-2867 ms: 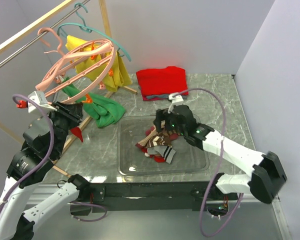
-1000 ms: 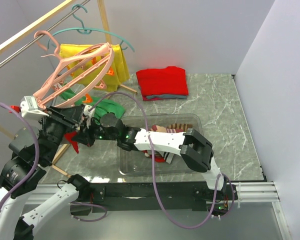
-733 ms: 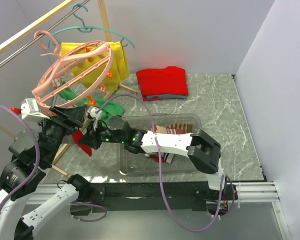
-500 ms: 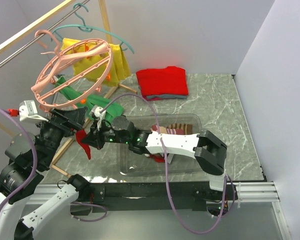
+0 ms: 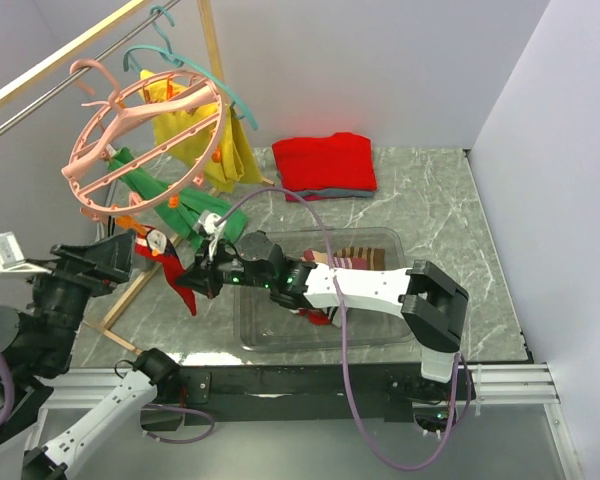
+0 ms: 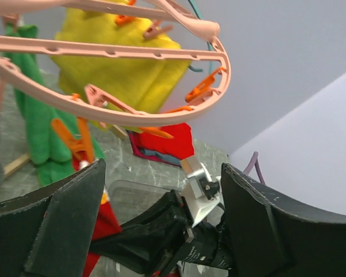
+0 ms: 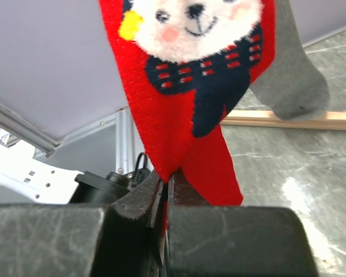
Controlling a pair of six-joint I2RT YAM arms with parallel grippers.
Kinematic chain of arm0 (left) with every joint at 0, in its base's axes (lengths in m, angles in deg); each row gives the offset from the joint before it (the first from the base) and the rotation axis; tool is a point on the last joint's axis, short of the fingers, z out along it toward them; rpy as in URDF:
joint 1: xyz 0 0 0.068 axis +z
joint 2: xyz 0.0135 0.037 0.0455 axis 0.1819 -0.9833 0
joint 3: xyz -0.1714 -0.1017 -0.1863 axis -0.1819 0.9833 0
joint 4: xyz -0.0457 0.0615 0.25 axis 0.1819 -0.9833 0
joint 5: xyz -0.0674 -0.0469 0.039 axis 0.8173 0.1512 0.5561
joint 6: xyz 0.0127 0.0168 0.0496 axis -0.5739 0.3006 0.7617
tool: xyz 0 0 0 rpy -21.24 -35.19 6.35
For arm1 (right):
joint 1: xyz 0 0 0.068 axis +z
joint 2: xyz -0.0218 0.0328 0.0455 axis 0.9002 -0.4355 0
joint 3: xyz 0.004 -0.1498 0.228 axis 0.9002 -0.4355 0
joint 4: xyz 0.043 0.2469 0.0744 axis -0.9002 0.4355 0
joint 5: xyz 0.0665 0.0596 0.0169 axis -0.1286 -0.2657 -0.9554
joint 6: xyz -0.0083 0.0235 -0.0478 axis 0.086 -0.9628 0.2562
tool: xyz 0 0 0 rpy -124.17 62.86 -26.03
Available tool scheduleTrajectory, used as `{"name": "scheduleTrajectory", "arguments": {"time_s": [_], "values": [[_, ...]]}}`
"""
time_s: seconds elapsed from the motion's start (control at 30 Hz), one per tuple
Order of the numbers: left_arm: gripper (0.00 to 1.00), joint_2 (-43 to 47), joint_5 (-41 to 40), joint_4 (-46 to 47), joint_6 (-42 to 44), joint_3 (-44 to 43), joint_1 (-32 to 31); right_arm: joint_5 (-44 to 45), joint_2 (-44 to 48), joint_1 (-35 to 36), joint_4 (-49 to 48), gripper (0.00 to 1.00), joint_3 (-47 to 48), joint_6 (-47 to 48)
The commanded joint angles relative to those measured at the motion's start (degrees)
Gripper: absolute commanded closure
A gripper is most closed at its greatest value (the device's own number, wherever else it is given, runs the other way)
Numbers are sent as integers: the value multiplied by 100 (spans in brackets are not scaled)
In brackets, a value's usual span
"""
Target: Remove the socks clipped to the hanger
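Note:
The pink ring hanger [image 5: 145, 135] hangs tilted from the rail at the upper left, orange clips under its rim [image 6: 132, 55]. A red sock [image 7: 179, 98] with a white bear figure hangs below it. My right gripper [image 7: 167, 184] is shut on the sock just below the bear figure. The sock's top is held by an orange clip under the ring. A grey sock [image 7: 288, 75] hangs beside it. My left gripper [image 6: 161, 225] is open, left of the sock and below the ring [image 5: 120, 252], holding nothing. Several striped socks [image 5: 330, 285] lie in the bin.
A clear plastic bin [image 5: 380, 330] sits mid-table. A folded red garment [image 5: 325, 165] lies behind it. A yellow shirt [image 5: 195, 125] on a teal hanger [image 5: 180, 60] and a green garment [image 5: 175, 205] hang behind the ring. A wooden rack bar [image 5: 130, 295] slants by the left arm.
My left gripper opened and drew back toward the near left. The ring hanger swung up and back. My right gripper moved left and closed on the red sock.

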Motion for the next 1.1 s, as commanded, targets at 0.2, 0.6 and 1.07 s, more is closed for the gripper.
{"name": "scheduleTrajectory", "arguments": {"time_s": [0.2, 0.6, 1.07], "values": [[22, -411, -1488, -1361, -664, -84, -14, -77, 638, -121, -222, 100, -183, 76], [33, -956, -1533, -853, -955, 215, -14, -51, 919, -130, -187, 100, -367, 121], [50, -280, -1780, 174, -771, 742, -14, -1254, 1183, -130, -169, 100, -403, 94]]}}
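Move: The orange clip gripping the red sock sits on the near rim of the pink hanger ring, about 9 cm ahead of the empty left hand, some 4 cm to its left and 6 cm lower. The grey sock's pink clip is about 6 cm left of it and level with it; the ring's middle lies some 11 cm beyond it and 4 cm to its right. From the right hand, already pinching the red sock's toe, the orange clip is about 7 cm left, 3 cm ahead and 12 cm up. Still pinching the red sock's toe, the right hand draws it about 3 cm to the right and 4 cm up, easing back at the end. The open left hand swings left, then sinks nearly 8 cm and goes forward towards the orange clip, turning some 15 degrees counter-clockwise and tipping down, before lifting a little. Its fingers narrow to about half open around the clip's line; contact can't be seen. ##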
